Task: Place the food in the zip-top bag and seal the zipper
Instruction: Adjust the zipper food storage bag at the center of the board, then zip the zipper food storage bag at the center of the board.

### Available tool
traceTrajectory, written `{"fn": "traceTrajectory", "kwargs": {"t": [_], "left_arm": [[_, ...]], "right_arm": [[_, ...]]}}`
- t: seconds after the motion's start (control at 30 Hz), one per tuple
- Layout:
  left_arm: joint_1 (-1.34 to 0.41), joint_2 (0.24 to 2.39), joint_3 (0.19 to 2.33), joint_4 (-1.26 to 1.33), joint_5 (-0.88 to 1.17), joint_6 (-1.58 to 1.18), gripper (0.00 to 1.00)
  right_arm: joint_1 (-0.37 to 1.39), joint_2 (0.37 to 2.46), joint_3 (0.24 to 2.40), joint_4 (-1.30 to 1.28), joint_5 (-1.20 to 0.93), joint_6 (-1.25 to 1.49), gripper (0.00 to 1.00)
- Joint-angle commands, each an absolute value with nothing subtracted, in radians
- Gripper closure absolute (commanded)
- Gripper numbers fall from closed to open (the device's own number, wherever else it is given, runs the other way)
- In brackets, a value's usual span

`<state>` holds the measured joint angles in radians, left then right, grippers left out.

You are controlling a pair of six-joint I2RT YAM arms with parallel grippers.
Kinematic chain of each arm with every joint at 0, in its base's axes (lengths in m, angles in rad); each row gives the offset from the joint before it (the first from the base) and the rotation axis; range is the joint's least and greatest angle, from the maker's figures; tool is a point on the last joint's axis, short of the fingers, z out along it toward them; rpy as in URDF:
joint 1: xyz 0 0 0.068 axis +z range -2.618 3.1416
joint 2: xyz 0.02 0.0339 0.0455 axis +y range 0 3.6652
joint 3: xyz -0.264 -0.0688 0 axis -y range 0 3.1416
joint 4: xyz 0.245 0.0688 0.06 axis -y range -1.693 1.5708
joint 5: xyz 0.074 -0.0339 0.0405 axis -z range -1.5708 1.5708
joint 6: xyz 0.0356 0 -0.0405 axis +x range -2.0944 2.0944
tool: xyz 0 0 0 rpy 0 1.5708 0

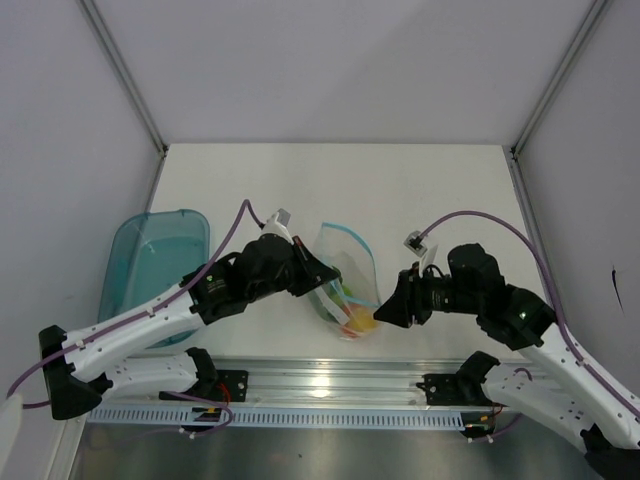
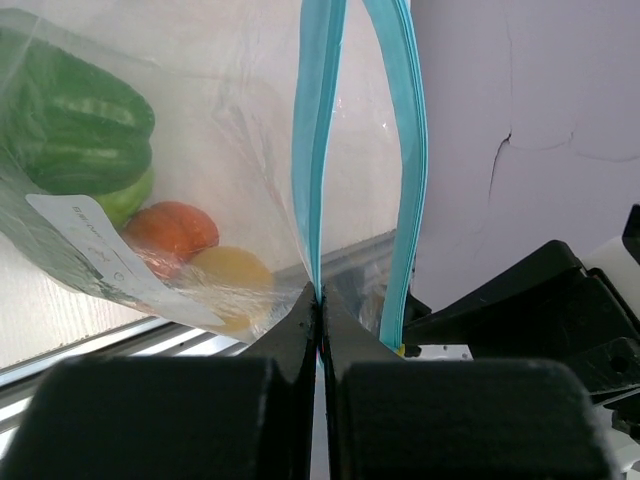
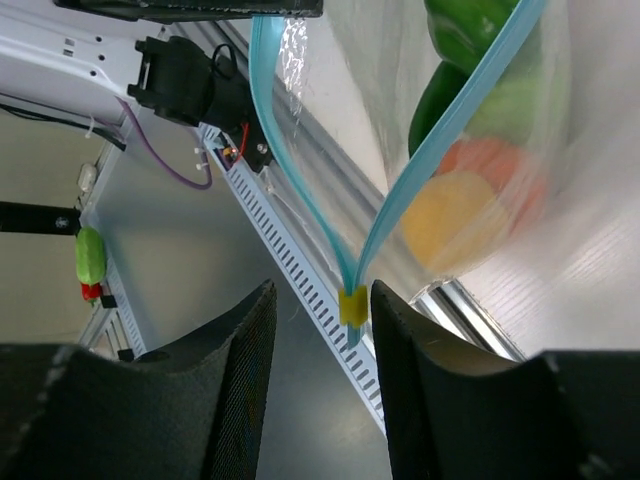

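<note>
The clear zip-top bag (image 1: 350, 265) lies between my two grippers with the food inside. A green piece (image 2: 70, 120), an orange fruit (image 2: 170, 230) and a yellow one (image 2: 232, 275) show through the plastic. The green (image 3: 470, 40), orange (image 3: 485, 160) and yellow (image 3: 450, 215) pieces also show in the right wrist view. The light blue zipper (image 2: 318, 150) stands parted in a V. My left gripper (image 2: 318, 300) is shut on one zipper strip (image 1: 330, 285). My right gripper (image 3: 322, 295) is open at the bag's near corner (image 1: 382, 312). The yellow slider (image 3: 352, 305) sits between its fingers, close to the right one.
The teal translucent tray (image 1: 150, 260) stands at the left, beside the left arm. The metal rail (image 1: 330, 385) with the arm bases runs along the near edge, just below the bag. White walls enclose the table on three sides.
</note>
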<state>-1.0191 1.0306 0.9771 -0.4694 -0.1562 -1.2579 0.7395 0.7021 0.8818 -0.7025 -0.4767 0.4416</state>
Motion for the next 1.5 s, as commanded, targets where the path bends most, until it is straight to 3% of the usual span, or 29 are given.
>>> {"fn": "traceTrajectory", "kwargs": {"t": [0.0, 0.43, 0.53, 0.6, 0.7, 0.77, 0.87, 0.9, 1.07, 1.13, 1.33, 1.47], "left_arm": [[-1.031, 1.025, 1.025, -0.465, -0.183, -1.281, 0.99], [-1.032, 1.011, 1.023, -0.489, -0.199, -1.284, 0.99], [-1.032, 1.011, 1.029, -0.489, -0.199, -1.276, 1.0], [-1.032, 1.009, 1.034, -0.486, -0.198, -1.243, 0.99], [-1.034, 0.996, 1.025, -0.442, -0.192, -1.136, 0.99], [-1.034, 0.979, 0.999, -0.384, -0.184, -1.016, 0.92], [-1.034, 0.927, 0.963, -0.281, -0.134, -0.788, 0.65], [-1.034, 0.911, 0.948, -0.229, -0.117, -0.731, 0.44], [-1.034, 0.815, 0.966, -0.167, 0.006, -0.403, 0.06], [-1.034, 0.807, 0.983, -0.147, 0.13, -0.271, 0.0], [-1.034, 0.893, 1.106, -0.21, 0.487, -0.043, 0.01], [-1.04, 0.861, 1.008, -0.103, 0.641, 0.15, 0.0]], "right_arm": [[0.8, 0.741, 0.888, -0.615, -0.398, 0.453, 0.55], [1.015, 0.873, 0.982, -0.73, -0.017, 0.41, 0.71], [1.029, 0.87, 1.0, -0.762, 0.04, 0.408, 0.82], [1.031, 0.874, 1.041, -0.805, 0.066, 0.4, 0.97], [1.037, 0.885, 1.121, -0.868, 0.077, 0.37, 1.0], [1.037, 0.89, 1.152, -0.896, 0.043, 0.328, 1.0], [1.037, 0.913, 1.215, -0.955, -0.029, 0.264, 1.0], [1.037, 0.92, 1.232, -0.972, -0.041, 0.246, 1.0], [1.037, 0.948, 1.307, -1.022, -0.148, 0.163, 1.0], [1.037, 0.959, 1.337, -1.034, -0.193, 0.144, 1.0], [1.037, 0.979, 1.394, -1.086, -0.343, 0.092, 1.0], [1.037, 0.963, 1.411, -1.097, -0.383, 0.094, 1.0]]}}
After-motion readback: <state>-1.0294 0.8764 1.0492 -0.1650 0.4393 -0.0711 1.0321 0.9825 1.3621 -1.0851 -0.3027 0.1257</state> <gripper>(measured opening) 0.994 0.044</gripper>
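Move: The yellow end of the bag's zipper sits just beyond my open right fingers, about 2 cm ahead, 2 cm left and 3 cm below. The yellow food in the bag is some 4 cm ahead, 4 cm left and 16 cm down; the green pepper is about 9 cm ahead, 9 cm left and 15 cm down. From my left hand, still pinching the rim, that zipper end is roughly 6 cm back, 9 cm right and 3 cm lower. I dip my right hand left and down onto the yellow zipper end, edging forward as the fingers close and pinch it, then lift it about 7 cm while drawing back some 5 cm, turning counter-clockwise. My left hand holds the rim until that pinch is made, then opens wide, lets go and withdraws up and back, its wrist turning through about 80 degrees. ##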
